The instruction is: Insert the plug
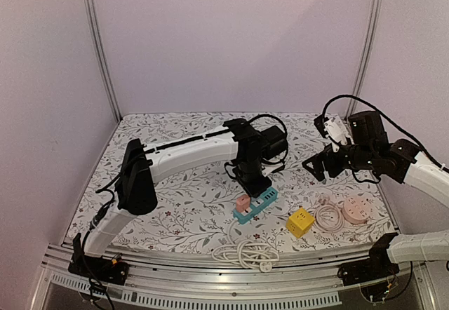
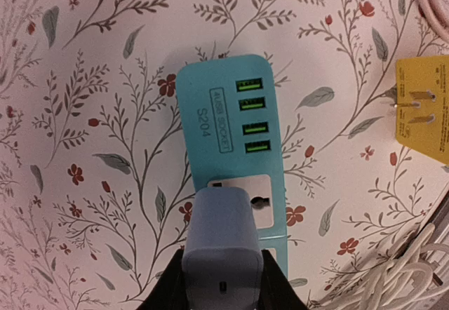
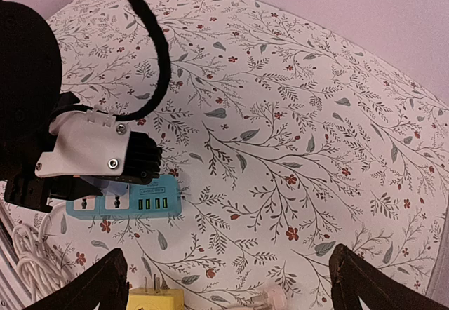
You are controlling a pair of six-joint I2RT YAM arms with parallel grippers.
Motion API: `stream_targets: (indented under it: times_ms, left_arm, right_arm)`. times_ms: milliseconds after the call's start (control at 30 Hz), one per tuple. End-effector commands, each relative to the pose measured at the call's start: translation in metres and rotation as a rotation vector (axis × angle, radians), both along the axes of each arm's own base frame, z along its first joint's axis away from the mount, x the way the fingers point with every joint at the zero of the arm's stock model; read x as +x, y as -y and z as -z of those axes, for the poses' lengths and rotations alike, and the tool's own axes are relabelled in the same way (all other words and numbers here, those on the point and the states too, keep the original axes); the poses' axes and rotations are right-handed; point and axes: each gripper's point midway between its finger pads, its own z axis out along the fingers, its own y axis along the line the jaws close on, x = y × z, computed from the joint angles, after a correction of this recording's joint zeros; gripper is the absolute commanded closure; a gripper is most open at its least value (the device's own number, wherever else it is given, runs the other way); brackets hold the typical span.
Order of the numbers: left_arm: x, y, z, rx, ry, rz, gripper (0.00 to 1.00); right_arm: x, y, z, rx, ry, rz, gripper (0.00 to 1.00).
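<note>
A teal power strip [image 1: 261,201] [image 2: 224,113] [image 3: 151,205] lies on the flowered cloth near the table's middle, its green USB ports at the far end. My left gripper [image 1: 251,184] [image 2: 223,282] is shut on a pale, cube-shaped plug [image 1: 242,202] [image 2: 221,233]. The plug stands over the left part of the strip's white socket panel. Whether its prongs sit in the socket is hidden. My right gripper [image 1: 317,165] [image 3: 228,282] hovers open and holds nothing, off to the right above the cloth, apart from the strip.
A yellow adapter [image 1: 299,221] [image 2: 424,110] [image 3: 156,299] lies prongs-up right of the strip. A pink round extension with a coiled cord [image 1: 354,210] sits further right. A white cord bundle [image 1: 245,254] [image 2: 393,268] lies at the front edge.
</note>
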Motion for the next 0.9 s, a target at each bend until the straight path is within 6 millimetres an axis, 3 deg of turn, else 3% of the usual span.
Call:
stream_targets:
  times_ms: [0, 100, 200, 367, 533, 867]
  left_arm:
    - [-0.019, -0.020, 0.070, 0.185, -0.086, 0.045, 1.00]
    - [-0.022, -0.020, 0.074, 0.189, -0.101, 0.044, 1.00]
    - [-0.029, -0.025, 0.067, 0.189, -0.122, 0.046, 1.00]
    - [-0.044, -0.058, 0.047, 0.246, -0.140, 0.045, 1.00]
    - [-0.055, -0.084, 0.041, 0.300, -0.154, 0.039, 1.00]
    - [-0.050, -0.079, 0.056, 0.281, -0.139, 0.024, 0.96]
  right_arm:
    - [0.006, -0.013, -0.006, -0.009, 0.013, -0.073, 0.01]
    - [0.012, -0.014, -0.008, -0.031, 0.027, -0.078, 0.01]
    - [0.016, -0.012, -0.007, -0.052, 0.031, -0.064, 0.01]
    - [0.017, -0.012, -0.013, -0.048, 0.052, -0.061, 0.01]
    - [0.015, -0.008, -0.018, -0.033, 0.056, -0.035, 0.01]
    - [0.009, 0.006, -0.013, -0.024, 0.050, 0.032, 0.01]
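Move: The blue plug is already pinched in the left hand, and the socket beside the USB ports on the teal power strip lies almost straight under that hand, some 4 cm down. The seated pink plug is about 3 cm back and 4 cm left, the yellow cube roughly 9 cm back and 13 cm right, the white cable coil about 17 cm back and 3 cm left. From the right hand the socket is some 18 cm left, 2 cm back and 18 cm down. Keeping its pinch on the blue plug, the left hand first sinks a little over 1 cm to bring the plug's prong end down against the socket face beside the USB ports. Then, staying at that height, it travels about 5 cm left and 3 cm back, along the strip's length towards its cord end, dragging the strip by the plug while the wrist tilts some 5 degrees, left side up. ##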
